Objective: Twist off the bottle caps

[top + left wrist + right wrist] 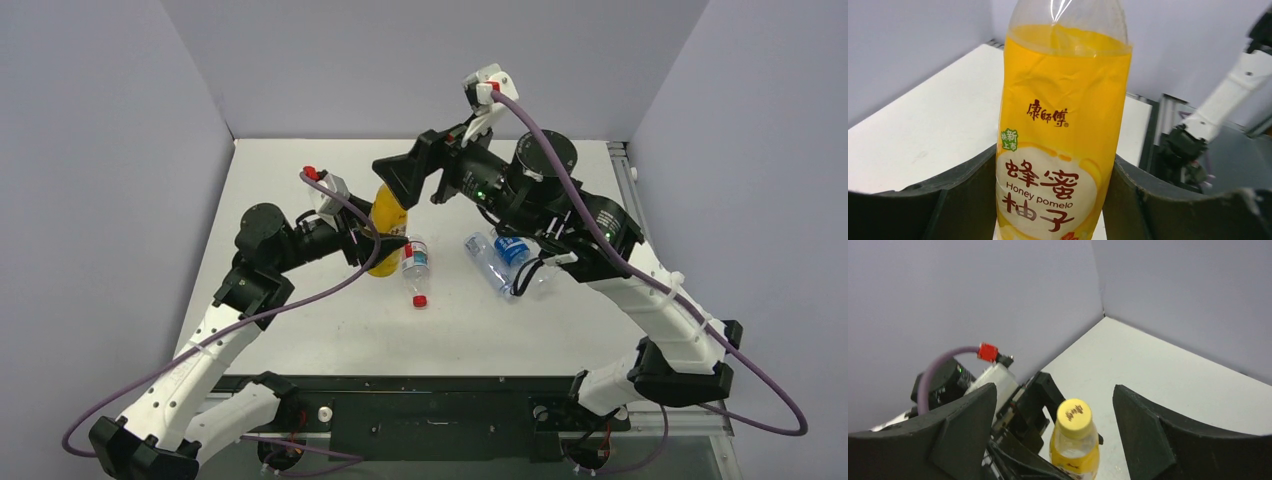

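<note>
The yellow-orange juice bottle (388, 215) is held upright in the air, left of the table's middle, and my left gripper (375, 243) is shut on its labelled body (1063, 150). In the left wrist view a black finger presses each side of the label. My right gripper (400, 180) hovers over the bottle's top and hides it in the top view. In the right wrist view the yellow cap (1074, 414) sits on the neck, between and just beyond the wide-open right gripper (1054, 392); neither finger touches it. A clear bottle with a red-white label (415, 258) lies on the table, its red cap (420, 300) towards me.
Two more clear bottles lie right of centre under my right forearm: a plain bluish one (486, 262) and one with a blue label (513, 250). Grey walls close in the back and sides. A metal rail (622, 165) runs along the right edge.
</note>
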You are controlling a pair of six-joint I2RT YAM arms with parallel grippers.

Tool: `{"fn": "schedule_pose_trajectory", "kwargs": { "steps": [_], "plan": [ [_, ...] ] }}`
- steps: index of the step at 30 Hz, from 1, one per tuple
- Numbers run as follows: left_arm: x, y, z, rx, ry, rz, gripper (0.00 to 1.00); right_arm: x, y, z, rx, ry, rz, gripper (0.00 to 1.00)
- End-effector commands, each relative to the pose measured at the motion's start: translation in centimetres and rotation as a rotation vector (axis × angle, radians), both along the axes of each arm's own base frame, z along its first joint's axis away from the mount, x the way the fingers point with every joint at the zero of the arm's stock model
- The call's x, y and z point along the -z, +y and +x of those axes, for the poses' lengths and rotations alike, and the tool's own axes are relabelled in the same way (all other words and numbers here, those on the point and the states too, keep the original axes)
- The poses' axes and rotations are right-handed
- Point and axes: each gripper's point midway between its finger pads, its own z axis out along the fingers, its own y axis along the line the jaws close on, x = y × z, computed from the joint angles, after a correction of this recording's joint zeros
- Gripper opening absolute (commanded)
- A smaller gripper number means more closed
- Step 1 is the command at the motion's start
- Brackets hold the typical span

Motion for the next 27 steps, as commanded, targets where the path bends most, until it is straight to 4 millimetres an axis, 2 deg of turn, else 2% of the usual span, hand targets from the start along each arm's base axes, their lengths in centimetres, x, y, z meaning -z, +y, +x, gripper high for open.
{"fn": "schedule_pose_trajectory", "kwargs": {
  "steps": [1, 3, 12, 16, 21, 25, 26, 27],
  "plan": [
    [-0.1, 2.5, 4.1, -0.274, -0.123, 0.048, 0.00, 1.4, -1.1, 3.3, 0.289, 0.042, -0.121, 0.80],
    [-0.2, 2.8, 4.2, -0.291, -0.133, 0.042, 0.00, 2.8, 0.6, 4.0, 0.301, 0.064, -0.168, 0.77],
    [-0.9, 3.1, 3.7, -0.301, -0.150, 0.007, 0.00, 2.8, 2.3, 4.0, 0.269, 0.088, -0.116, 0.60],
    [-0.9, 3.1, 3.8, -0.305, -0.142, 0.003, 0.00, 3.0, 2.9, 3.8, 0.246, 0.102, -0.102, 0.45],
    [-0.9, 3.1, 3.9, -0.305, -0.136, 0.001, 0.00, 3.5, 3.4, 3.5, 0.209, 0.115, -0.101, 0.15],
    [-1.1, 2.9, 3.8, -0.295, -0.124, -0.007, 0.00, 3.1, 3.1, 3.2, 0.157, 0.106, -0.096, 0.01],
    [-1.2, 2.8, 3.6, -0.287, -0.115, -0.013, 0.00, 3.1, 2.8, 3.5, 0.147, 0.100, -0.098, 0.00],
    [-1.3, 2.7, 3.5, -0.275, -0.110, -0.019, 0.00, 2.2, 2.8, 2.8, 0.087, 0.084, -0.073, 0.00]
  ]
}}
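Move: Some 2 cm ahead of the right hand, 2 cm to its left and about 4 cm lower is the yellow cap, on the honey pomelo bottle that the left hand still holds. From the left hand this cap is about 12 cm higher, 3 cm ahead and 3 cm to the right. Lying on the table, a red-capped bottle is roughly 8 cm ahead of the right hand, 3 cm left and 49 cm below it; a clear bottle is 10 cm ahead, 17 cm right, just as low. Coming down over the yellow cap with open fingers, the right hand goes about 5 cm down, nearly as far forward and left, after a slight rise, dipping its fingertips and turning a little clockwise; there it stops and pinches the cap from both sides. The left hand keeps its grip, carries the bottle about 5 cm forward and left, turning it counter-clockwise, then nearly holds still. ##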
